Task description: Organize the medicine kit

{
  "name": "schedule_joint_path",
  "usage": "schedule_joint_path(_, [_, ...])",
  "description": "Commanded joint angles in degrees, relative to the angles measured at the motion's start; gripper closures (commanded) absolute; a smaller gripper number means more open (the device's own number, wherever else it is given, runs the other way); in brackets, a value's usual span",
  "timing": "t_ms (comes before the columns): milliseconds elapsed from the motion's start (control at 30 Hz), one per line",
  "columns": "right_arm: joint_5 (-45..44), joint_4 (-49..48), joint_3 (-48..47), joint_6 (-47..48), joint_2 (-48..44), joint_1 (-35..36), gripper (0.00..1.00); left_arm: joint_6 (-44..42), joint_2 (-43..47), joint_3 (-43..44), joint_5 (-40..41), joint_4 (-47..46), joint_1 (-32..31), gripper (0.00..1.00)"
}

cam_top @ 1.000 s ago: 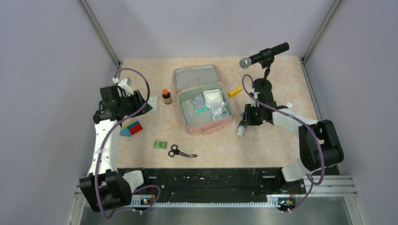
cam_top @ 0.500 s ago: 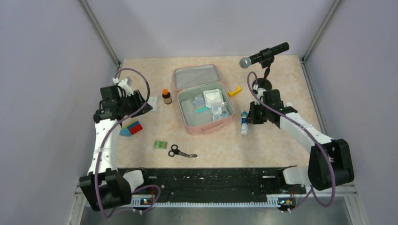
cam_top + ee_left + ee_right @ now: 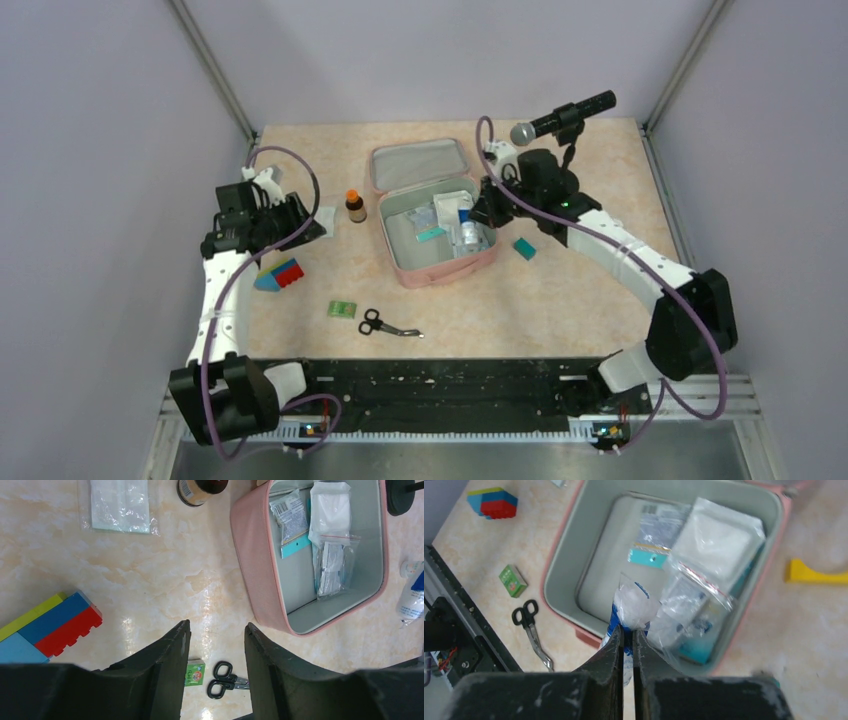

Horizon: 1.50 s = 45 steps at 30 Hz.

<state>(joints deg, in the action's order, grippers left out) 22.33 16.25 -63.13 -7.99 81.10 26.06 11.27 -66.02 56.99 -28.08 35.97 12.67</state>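
The medicine kit (image 3: 430, 264) is a pink case lying open mid-table, with its lid laid back. It holds several sachets and packets on its grey-green lining. It also shows in the left wrist view (image 3: 255, 565) and the right wrist view (image 3: 569, 545). My right gripper (image 3: 478, 213) is shut on a white tube with a blue label (image 3: 634, 602) and holds it above the kit's right half. My left gripper (image 3: 300, 228) hangs open and empty over the table left of the kit, and its fingers (image 3: 170, 650) stand well apart.
A brown bottle (image 3: 355, 205) and a clear sachet (image 3: 325, 218) lie left of the kit. Coloured blocks (image 3: 280, 274), a small green box (image 3: 343, 309) and scissors (image 3: 385, 324) lie nearer the front. A teal block (image 3: 524, 248) lies right of the kit. A microphone on a stand (image 3: 560, 118) is behind.
My right gripper has lifted the tube off the table right of the kit and carried it left, over the open kit. A teal block now shows where it lay. The left arm has not moved.
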Motion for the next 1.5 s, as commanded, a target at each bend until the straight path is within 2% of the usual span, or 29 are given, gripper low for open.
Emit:
schedule_joint_path(0, [-0.7, -6.1, -7.7, 3.6, 7.5, 5.2, 1.00, 0.1, 3.0, 1.0, 0.0, -1.3, 0.2, 0.51])
schedule_joint_path(233, [-1.5, -6.6, -18.4, 11.0, 23.4, 8.7, 1.00, -2.1, 6.9, -0.3, 4.0, 2.0, 0.3, 0.51])
schedule_joint_path(367, [-2.8, -4.8, -22.7, 14.9, 29.2, 9.2, 1.00, -3.0, 7.9, -0.3, 4.4, 3.0, 0.3, 0.51])
schedule_joint_path(500, [-4.5, -2.8, -23.7, 16.4, 31.3, 9.8, 1.00, -2.9, 7.6, -0.1, 4.5, 2.5, 0.8, 0.51])
schedule_joint_path(1000, [-8.6, -4.0, -15.5, 12.6, 29.7, 12.1, 1.00, -1.5, 5.5, -2.4, 5.1, -0.3, 1.3, 0.49])
schedule_joint_path(1133, [-10.5, -2.9, -16.8, 12.8, 28.2, 12.1, 0.91, -2.4, 2.0, -0.6, 6.2, -1.2, 1.3, 0.47])
schedule_joint_path(1300, [-10.5, -1.3, -18.2, 12.8, 25.3, 12.1, 0.69, -2.9, -4.4, 3.1, 8.8, -4.0, 1.3, 0.47])
schedule_joint_path(1467, [-10.5, 0.2, -19.5, 11.0, 20.3, 12.1, 0.59, -1.8, -11.1, 6.4, 10.4, -6.5, 1.3, 0.46])
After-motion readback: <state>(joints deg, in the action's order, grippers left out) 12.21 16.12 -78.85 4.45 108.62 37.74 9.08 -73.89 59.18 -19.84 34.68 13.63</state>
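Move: Hanging in the right fingers is the white-and-blue bottle, bound for the open floor of the case, about 9 cm left, 2 cm ahead and 15 cm below that hand. Beside the spot, near floor height, the teal-edged packet is some 12 cm left and 6 ahead of the hand, the gauze pack 5 left and 9 ahead, the zip bag 2 left and 1 ahead. From the left hand the spot is roughly 27 cm right, 4 ahead and 16 below. Swinging the held bottle left about 10 cm and forward 6 over the case, the right hand sinks some 13 cm in all, drawing back 3 cm near the bottom and rolling its left side down; its fingers then open and lift clear by 3 cm. The empty left hand eases up and back a little, then goes forward, down and left about 6 cm, staying open. ##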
